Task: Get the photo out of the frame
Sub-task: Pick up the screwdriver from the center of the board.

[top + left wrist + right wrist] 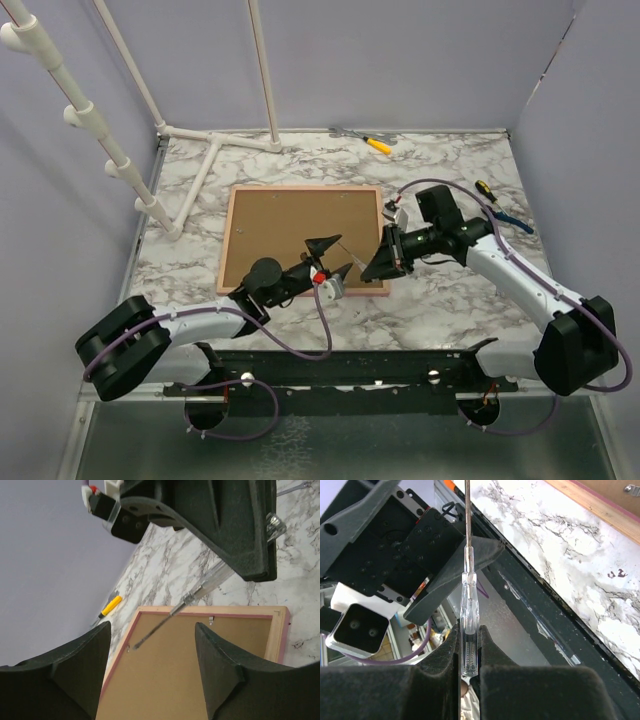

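The frame (pixel 290 235) lies back-up on the marble table, its brown board ringed by a thin pink border. The photo is hidden under that board. My right gripper (pixel 380 258) hovers over the frame's near right corner, shut on the clear handle of a screwdriver (pixel 470 630). Its thin shaft (pixel 165 620) slants down over the board, the tip in the air by my left gripper's open fingers. My left gripper (pixel 335 256) is just left of it above the frame's near edge, open (pixel 152 627), with nothing touching its fingers (pixel 75 670).
A white pipe rack (pixel 215 150) stands at the back left. A yellow-handled screwdriver (pixel 378 144) lies by the back wall, and another tool (pixel 490 195) lies at the right behind the right arm. A small clip (pixel 211 621) sits on the frame's far edge.
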Robot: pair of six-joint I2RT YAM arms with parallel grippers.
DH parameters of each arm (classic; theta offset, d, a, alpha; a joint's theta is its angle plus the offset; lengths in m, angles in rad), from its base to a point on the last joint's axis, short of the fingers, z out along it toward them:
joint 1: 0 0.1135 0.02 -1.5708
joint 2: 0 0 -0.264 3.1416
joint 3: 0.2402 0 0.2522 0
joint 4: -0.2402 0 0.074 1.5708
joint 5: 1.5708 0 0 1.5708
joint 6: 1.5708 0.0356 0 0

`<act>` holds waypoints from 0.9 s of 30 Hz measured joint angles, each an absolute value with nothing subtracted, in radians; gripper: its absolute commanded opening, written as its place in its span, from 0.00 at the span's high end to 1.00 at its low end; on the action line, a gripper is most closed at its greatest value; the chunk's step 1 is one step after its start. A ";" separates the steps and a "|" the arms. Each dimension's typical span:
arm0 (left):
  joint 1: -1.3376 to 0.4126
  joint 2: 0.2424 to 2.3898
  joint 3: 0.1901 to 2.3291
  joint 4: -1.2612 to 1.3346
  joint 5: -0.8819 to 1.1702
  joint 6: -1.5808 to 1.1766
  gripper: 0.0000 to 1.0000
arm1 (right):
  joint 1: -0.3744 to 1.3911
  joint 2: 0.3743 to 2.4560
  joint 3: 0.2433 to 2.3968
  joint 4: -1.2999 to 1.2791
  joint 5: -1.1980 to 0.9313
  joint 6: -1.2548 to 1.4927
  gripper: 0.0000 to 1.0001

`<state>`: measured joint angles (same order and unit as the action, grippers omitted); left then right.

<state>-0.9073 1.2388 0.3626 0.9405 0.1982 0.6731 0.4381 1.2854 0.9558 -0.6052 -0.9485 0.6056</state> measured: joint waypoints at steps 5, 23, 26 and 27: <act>-0.907 1.250 0.402 0.917 0.253 0.725 0.39 | 0.438 1.302 0.944 -0.576 -0.972 0.639 0.99; -0.915 1.259 0.496 0.680 0.353 0.881 0.90 | 0.438 1.315 0.925 -0.515 -1.005 0.693 0.95; -0.919 1.269 0.501 0.662 0.353 0.910 1.00 | 0.434 1.316 0.922 -0.517 -1.004 0.707 0.81; -0.922 1.272 0.502 0.653 0.353 0.926 1.00 | 0.432 1.316 0.920 -0.518 -1.004 0.712 0.68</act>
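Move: The screwdriver, held by its clear handle in the right hand, slants forward and to the left. Its middle, where shaft meets handle, lies about 3 cm to the left hand's right, 1 cm back and 1 cm below; the right fingertips are some 6 cm right and 4 cm back, level with it. The frame's centre is roughly 6 cm ahead, 9 cm left and 17 cm below. From the right hand, the screwdriver's middle is about 3 cm forward, 3 cm left and 1 cm lower. Rightward by about 3 cm and a little back, the left hand eases in towards the screwdriver held out to it, rising slightly first and then sinking, its fingers dipping and swinging clockwise through 10 to 15 degrees. Its fingers close from two-thirds open to almost shut and pinch the shaft just beyond the handle's collar, while the right hand stays nearly in place and keeps its grip on the handle. ##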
